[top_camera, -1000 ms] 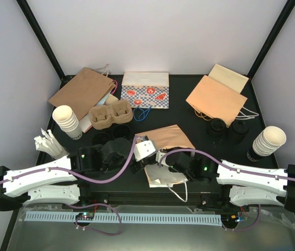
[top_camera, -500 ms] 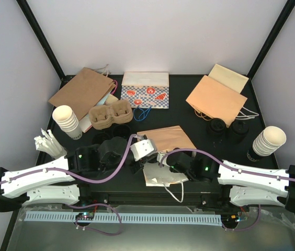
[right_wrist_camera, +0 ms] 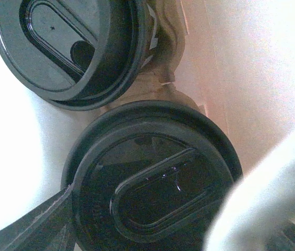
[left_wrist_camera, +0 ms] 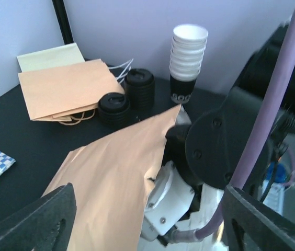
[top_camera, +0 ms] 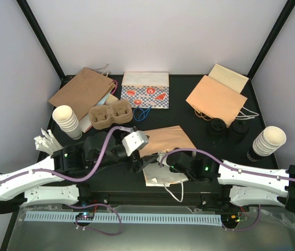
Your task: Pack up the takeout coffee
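Observation:
A brown paper bag (top_camera: 169, 138) lies on its side mid-table, mouth toward the arms. My right gripper (top_camera: 160, 168) reaches into that mouth. In the right wrist view two takeout coffee cups with black lids sit inside the bag. The nearer cup (right_wrist_camera: 152, 193) fills the space between my right fingers, and one finger (right_wrist_camera: 53, 219) lies against its rim. The second cup (right_wrist_camera: 64, 47) sits behind it. My left gripper (top_camera: 137, 149) hovers over the bag's near edge, open and holding nothing (left_wrist_camera: 147, 227). Two stacks of black lids stand at the right.
Stacks of cream paper cups stand at the left (top_camera: 66, 121) and right (top_camera: 268, 141). Brown pulp carriers (top_camera: 110, 115), a flat brown bag (top_camera: 82, 91), a patterned bag (top_camera: 146, 91) and an orange bag (top_camera: 216, 97) lie along the back. White sachets (top_camera: 48, 144) lie at the left.
My left gripper has opened, let go of the bag's edge and lifted up and back. The bag's top flap has settled. The right arm has stayed in the bag's mouth.

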Available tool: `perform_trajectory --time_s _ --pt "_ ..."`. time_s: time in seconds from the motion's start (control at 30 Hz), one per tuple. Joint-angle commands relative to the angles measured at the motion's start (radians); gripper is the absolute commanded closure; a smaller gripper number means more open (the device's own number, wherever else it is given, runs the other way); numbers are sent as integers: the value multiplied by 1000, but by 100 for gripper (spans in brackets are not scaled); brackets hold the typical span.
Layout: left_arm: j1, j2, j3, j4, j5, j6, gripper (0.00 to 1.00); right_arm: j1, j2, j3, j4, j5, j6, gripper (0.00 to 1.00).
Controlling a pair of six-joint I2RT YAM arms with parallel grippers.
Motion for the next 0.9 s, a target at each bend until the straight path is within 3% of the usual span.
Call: perform_trajectory --time_s 0.0,0.13,0.33,0.53,0.73,0.87 --pt "25 -28 79 -19 4 -65 16 -6 0 32 -4 -13 18 49" --pt "118 -30 127 -60 20 -132 4 -6 -7 29 -9 -18 20 49" --pt "384 7 190 -104 200 -212 1 -6 -11 26 -7 -24 23 49" --pt "642 217 294 -241 281 -297 1 -6 -8 27 -3 -29 22 49" --pt "716 405 295 -143 384 -253 1 -6 -8 30 -2 -43 34 49" --pt "727 560 372 -134 406 -224 3 -6 -8 29 7 -45 38 49"
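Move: The kraft bag lies tipped over with its mouth towards the robot; its far end is about 20 cm ahead of the left hand, a couple of centimetres to the right and some 20 cm lower. The nearer open black cup stands roughly 20 cm ahead and 17 cm left, the cup carrier about 28 cm ahead and 21 cm left, both some 26 cm below. From the right hand, inside the bag, that far end is about 12 cm ahead and 4 cm left, slightly lower. Already clear of the bag's mouth, the left hand first rises about 5 cm, then sweeps some 20 cm forward and a little left beside and over the kraft bag, sinking steeply late on towards its far end, with its fingers spreading from mostly open to fully open. On the way the wrist swings roughly 30 degrees counter-clockwise and tips the fingers further down, touching nothing at the end, while the right hand stays put in the bag and keeps its hold on the lidded cup. ##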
